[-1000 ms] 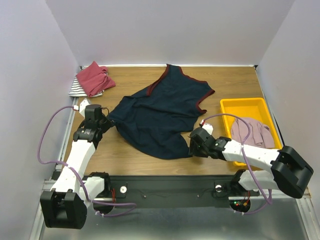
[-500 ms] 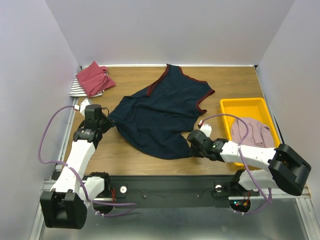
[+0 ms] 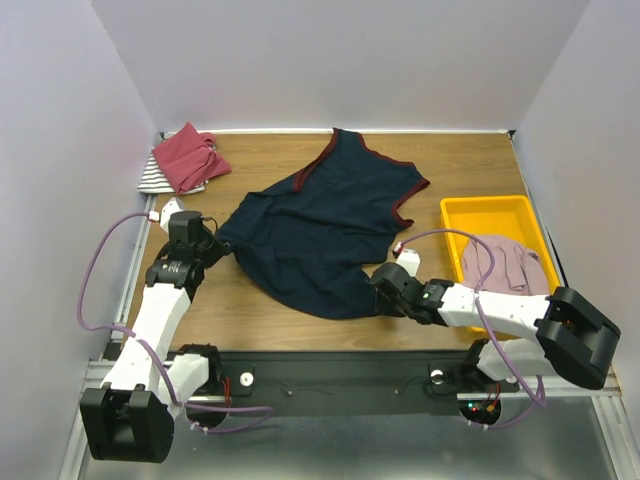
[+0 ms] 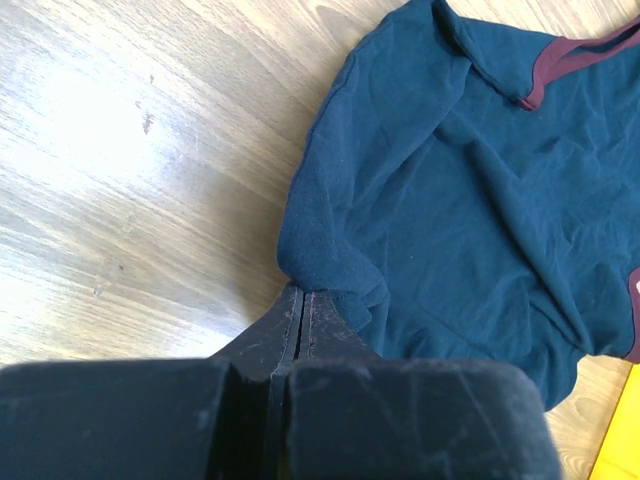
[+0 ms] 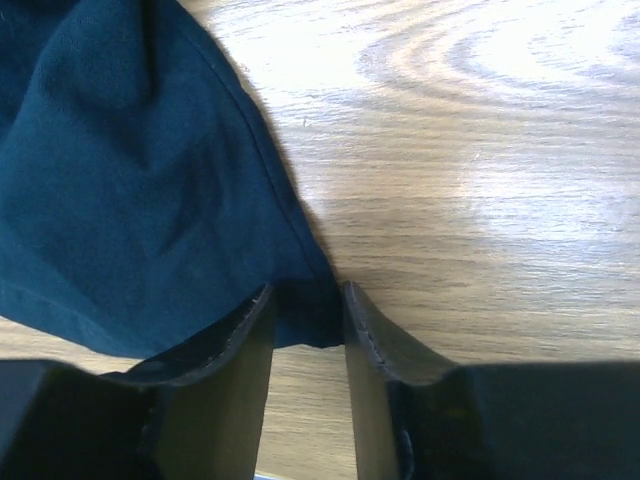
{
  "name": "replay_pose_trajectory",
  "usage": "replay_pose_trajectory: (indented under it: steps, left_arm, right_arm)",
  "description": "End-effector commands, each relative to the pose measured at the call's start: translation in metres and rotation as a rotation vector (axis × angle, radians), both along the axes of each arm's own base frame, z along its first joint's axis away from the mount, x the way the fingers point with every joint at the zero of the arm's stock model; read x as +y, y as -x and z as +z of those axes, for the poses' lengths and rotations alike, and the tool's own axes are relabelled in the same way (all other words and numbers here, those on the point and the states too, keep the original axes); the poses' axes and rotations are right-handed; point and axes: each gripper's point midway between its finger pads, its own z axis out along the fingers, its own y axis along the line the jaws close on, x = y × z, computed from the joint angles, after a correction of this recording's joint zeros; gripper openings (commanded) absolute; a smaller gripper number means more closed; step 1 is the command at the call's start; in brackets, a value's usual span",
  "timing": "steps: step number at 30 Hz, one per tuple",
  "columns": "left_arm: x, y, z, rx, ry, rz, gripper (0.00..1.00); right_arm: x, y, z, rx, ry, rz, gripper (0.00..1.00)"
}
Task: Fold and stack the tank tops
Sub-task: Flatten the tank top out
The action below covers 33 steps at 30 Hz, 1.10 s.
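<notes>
The navy tank top [image 3: 320, 230] with maroon trim lies spread and rumpled across the middle of the wooden table. My left gripper [image 3: 220, 244] is shut on its left hem corner; in the left wrist view the jaws [image 4: 302, 296] meet on the navy cloth [image 4: 480, 180]. At the garment's near right corner, my right gripper [image 3: 378, 290] stands open. In the right wrist view that corner of navy cloth [image 5: 120, 180] lies between the gripper's [image 5: 308, 296] parted tips. A red tank top [image 3: 188, 158] lies on a striped one [image 3: 150, 180] at the far left corner. A pale pink one [image 3: 505, 262] sits in the tray.
The yellow plastic tray [image 3: 490, 205] stands on the right, just beyond my right arm. White walls close in the table on three sides. A black rail with both arm bases runs along the near edge [image 3: 330, 375].
My right gripper has slid a little left onto the tank top's near right corner, and its jaws have narrowed. The left arm and the cloth have hardly moved.
</notes>
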Motion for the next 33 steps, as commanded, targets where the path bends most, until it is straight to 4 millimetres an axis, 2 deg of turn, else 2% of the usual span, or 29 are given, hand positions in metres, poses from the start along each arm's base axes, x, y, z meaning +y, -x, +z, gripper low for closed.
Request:
replay_pose_trajectory:
  steps: [1, 2, 5, 8, 9, 12, 13, 15, 16, 18, 19, 20, 21, 22, 23, 24, 25, 26, 27, 28, 31, 32, 33]
  left_arm:
    - [0.0, -0.002, 0.012, -0.047, -0.008, -0.012, 0.0]
    - [0.0, -0.003, 0.014, -0.053, -0.007, -0.014, 0.0]
    - [-0.002, -0.003, 0.016, -0.057, -0.002, -0.023, 0.0]
    - [-0.007, -0.005, 0.022, -0.074, 0.007, -0.054, 0.0]
    - [-0.012, -0.006, 0.026, -0.085, 0.018, -0.082, 0.0]
    - [-0.024, -0.013, 0.056, -0.168, 0.035, -0.163, 0.0]
    - [-0.033, -0.014, 0.079, -0.227, 0.056, -0.21, 0.0]
    - [-0.045, -0.015, 0.111, -0.316, 0.088, -0.268, 0.0]
    - [-0.048, -0.016, 0.138, -0.376, 0.098, -0.284, 0.0]
    - [-0.053, -0.015, 0.173, -0.46, 0.125, -0.303, 0.0]
    - [-0.055, -0.011, 0.208, -0.54, 0.132, -0.315, 0.0]
    - [-0.057, -0.008, 0.227, -0.587, 0.14, -0.322, 0.0]
    - [-0.059, -0.005, 0.252, -0.659, 0.161, -0.325, 0.0]
    - [-0.059, 0.005, 0.293, -0.767, 0.189, -0.32, 0.0]
    - [-0.058, 0.012, 0.306, -0.8, 0.187, -0.323, 0.0]
    - [-0.06, 0.022, 0.334, -0.888, 0.215, -0.329, 0.0]
    - [-0.06, 0.033, 0.359, -0.958, 0.229, -0.333, 0.0]
    - [-0.06, 0.04, 0.371, -0.993, 0.247, -0.335, 0.0]
    - [-0.059, 0.051, 0.393, -1.07, 0.253, -0.342, 0.0]
    - [-0.058, 0.065, 0.414, -1.127, 0.265, -0.344, 0.0]
    - [-0.056, 0.085, 0.442, -1.202, 0.268, -0.345, 0.0]
    - [-0.055, 0.096, 0.456, -1.24, 0.261, -0.347, 0.0]
    - [-0.054, 0.101, 0.462, -1.256, 0.259, -0.346, 0.0]
  right_arm:
    - [-0.01, 0.026, -0.029, 0.11, 0.038, 0.001, 0.33]
    - [-0.014, 0.029, -0.032, 0.115, 0.043, -0.002, 0.21]
    - [-0.016, 0.029, -0.029, 0.104, 0.036, -0.001, 0.0]
    - [-0.015, 0.017, -0.002, 0.035, 0.024, -0.015, 0.0]
    - [-0.008, 0.008, 0.027, -0.016, -0.01, -0.014, 0.0]
    - [-0.009, -0.017, 0.091, -0.162, -0.02, -0.049, 0.0]
    - [-0.004, -0.029, 0.144, -0.246, -0.058, -0.05, 0.0]
    - [-0.018, -0.046, 0.194, -0.366, -0.007, -0.078, 0.0]
    - [-0.014, -0.057, 0.258, -0.469, -0.083, -0.106, 0.0]
    - [-0.03, -0.071, 0.313, -0.601, -0.039, -0.145, 0.0]
    - [-0.034, -0.076, 0.338, -0.649, -0.038, -0.162, 0.0]
    - [-0.039, -0.081, 0.39, -0.733, -0.077, -0.211, 0.0]
    - [-0.044, -0.083, 0.411, -0.776, -0.052, -0.205, 0.0]
    - [-0.051, -0.085, 0.454, -0.847, -0.069, -0.234, 0.0]
    - [-0.052, -0.086, 0.454, -0.849, -0.066, -0.241, 0.0]
    - [-0.056, -0.085, 0.49, -0.905, -0.091, -0.242, 0.0]
    - [-0.058, -0.083, 0.509, -0.934, -0.111, -0.241, 0.0]
    - [-0.059, -0.081, 0.525, -0.96, -0.133, -0.233, 0.0]
    - [-0.067, -0.076, 0.553, -1.008, -0.168, -0.238, 0.0]
    - [-0.068, -0.072, 0.564, -1.028, -0.193, -0.225, 0.0]
    - [-0.086, -0.059, 0.591, -1.08, -0.238, -0.238, 0.0]
    - [-0.091, -0.056, 0.595, -1.089, -0.25, -0.245, 0.01]
    - [-0.096, -0.053, 0.597, -1.096, -0.254, -0.249, 0.0]
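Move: My left hand still holds the tank top's left hem corner, about 14 cm above the table. The right hem corner lies right between my open right fingers, perhaps 1 cm below their midpoint; from my left hand it's some 35 cm to the right, 13 cm nearer me and 15 cm down. From my right hand the yellow tote's middle is roughly 28 cm to the right and 12 cm farther out. The folded stack sits about 24 cm ahead of my left hand and 8 cm to its left, on the table. I shut my right fingers on the right hem corner and pinch it, then sweep that hand fast and steeply up, nearly 60 cm. My left hand keeps its grip and rises about 40 cm alongside, drifting back and a little left; both wrists tip up some 60 degrees, taking the tank top up off the table between them. ##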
